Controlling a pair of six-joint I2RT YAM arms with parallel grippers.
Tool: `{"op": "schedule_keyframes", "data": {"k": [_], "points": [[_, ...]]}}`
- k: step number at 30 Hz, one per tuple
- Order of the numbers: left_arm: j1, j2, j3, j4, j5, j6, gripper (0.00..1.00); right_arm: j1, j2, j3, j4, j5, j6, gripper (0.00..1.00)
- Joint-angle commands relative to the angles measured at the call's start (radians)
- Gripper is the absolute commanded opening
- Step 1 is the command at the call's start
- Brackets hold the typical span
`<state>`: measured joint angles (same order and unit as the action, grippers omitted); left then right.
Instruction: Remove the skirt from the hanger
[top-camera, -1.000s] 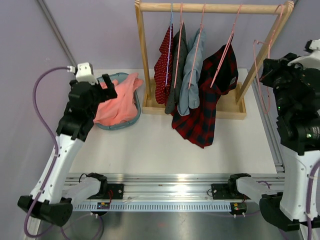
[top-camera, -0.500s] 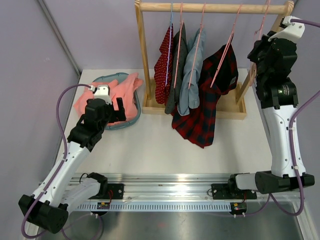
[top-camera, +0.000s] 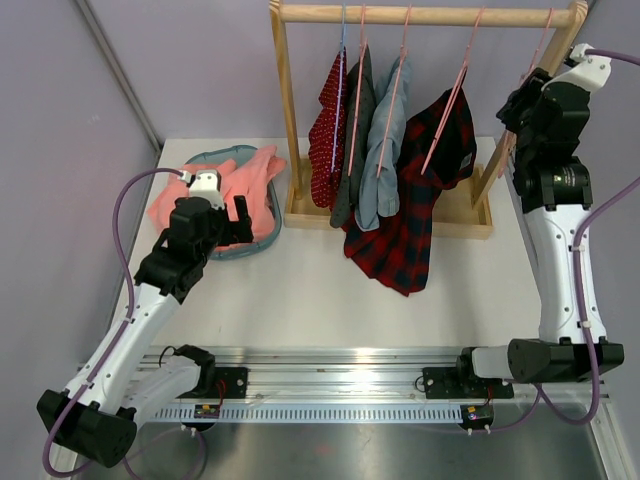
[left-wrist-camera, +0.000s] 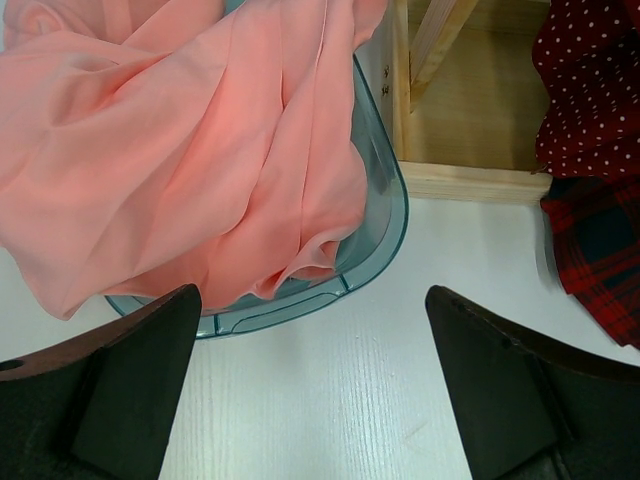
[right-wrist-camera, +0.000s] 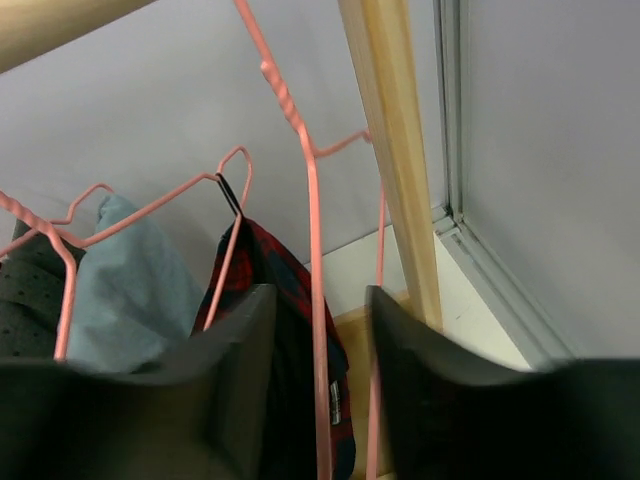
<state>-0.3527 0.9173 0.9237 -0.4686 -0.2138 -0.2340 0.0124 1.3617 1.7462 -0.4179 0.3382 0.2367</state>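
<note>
The pink skirt (top-camera: 235, 195) lies crumpled in the teal basket (top-camera: 262, 243) and spills over its left rim; in the left wrist view the skirt (left-wrist-camera: 180, 150) fills the upper left. My left gripper (top-camera: 238, 214) hangs open just in front of the basket, and between its fingers (left-wrist-camera: 310, 295) there is only basket rim and table. An empty pink hanger (top-camera: 541, 42) hangs at the right end of the rail. My right gripper (top-camera: 527, 88) is up beside it, its jaws parted. The hanger's wire (right-wrist-camera: 312, 220) runs between them (right-wrist-camera: 315, 292) without touching either.
The wooden rack (top-camera: 420, 15) stands at the back of the table. It holds a red dotted garment (top-camera: 325, 130), a grey one, a light blue one (top-camera: 385, 150) and a plaid shirt (top-camera: 410, 225) that sags onto the rack's base. The rack's right post (right-wrist-camera: 395, 150) is close to my right fingers.
My right arm moved across and down to the rail's right end with the pink hanger, and its jaws have now parted from the wire. My left arm drew back and lowered in front of the basket.
</note>
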Motion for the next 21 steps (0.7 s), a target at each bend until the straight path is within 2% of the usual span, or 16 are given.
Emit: {"op": "schedule_keyframes", "data": {"k": [1, 2, 3, 5, 8, 13, 16, 21], "points": [[-0.005, -0.017, 0.029, 0.042, 0.028, 0.004, 0.99, -0.003, -0.09, -0.014, -0.005, 0.051, 0.015, 0.87], [-0.006, -0.018, 0.029, 0.042, 0.028, 0.004, 0.99, -0.005, -0.102, -0.013, -0.01, 0.053, 0.019, 0.97], [-0.006, -0.018, 0.027, 0.042, 0.03, 0.002, 0.99, -0.005, -0.113, -0.007, -0.022, 0.039, 0.029, 0.99], [-0.009, -0.015, 0.027, 0.042, 0.03, 0.002, 0.99, -0.003, -0.144, 0.012, -0.025, 0.001, 0.029, 0.99], [-0.014, -0.014, 0.027, 0.042, 0.027, 0.002, 0.99, -0.002, -0.159, 0.053, -0.025, -0.149, 0.05, 0.99], [-0.023, -0.012, 0.027, 0.042, 0.019, -0.002, 0.99, 0.001, -0.075, 0.186, -0.053, -0.474, 0.088, 1.0], [-0.034, -0.014, 0.026, 0.042, 0.008, -0.01, 0.99, 0.041, 0.008, 0.275, -0.117, -0.505, 0.095, 0.98], [-0.057, -0.009, 0.021, 0.044, -0.01, -0.019, 0.99, 0.106, 0.083, 0.3, -0.163, -0.438, 0.07, 0.96]]}}
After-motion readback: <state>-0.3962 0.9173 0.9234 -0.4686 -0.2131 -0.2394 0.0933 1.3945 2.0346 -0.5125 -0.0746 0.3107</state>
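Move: The plaid garment's hanger is about 13 cm to the right hand's left and 2 cm ahead, about level with it. The emptied pink hanger stands right between its barely opened fingers. The rail runs some 12 cm ahead and 12 cm above, straight ahead. The denim garment's hanger is about 27 cm left and 2 cm ahead, level. From the left hand, the plaid garment's hanger is roughly 55 cm right, 13 cm ahead and 22 cm up. The emptied hanger is let go as the right fingers go on opening to full width and draw straight back off its wire. The hand, some 6 cm back, climbs and swings left by about 10 cm each way, turning about 30 degrees counter-clockwise and tipping up a little towards the plaid garment's hanger, and ends by easing forward and slightly down, fingers wide and empty. ##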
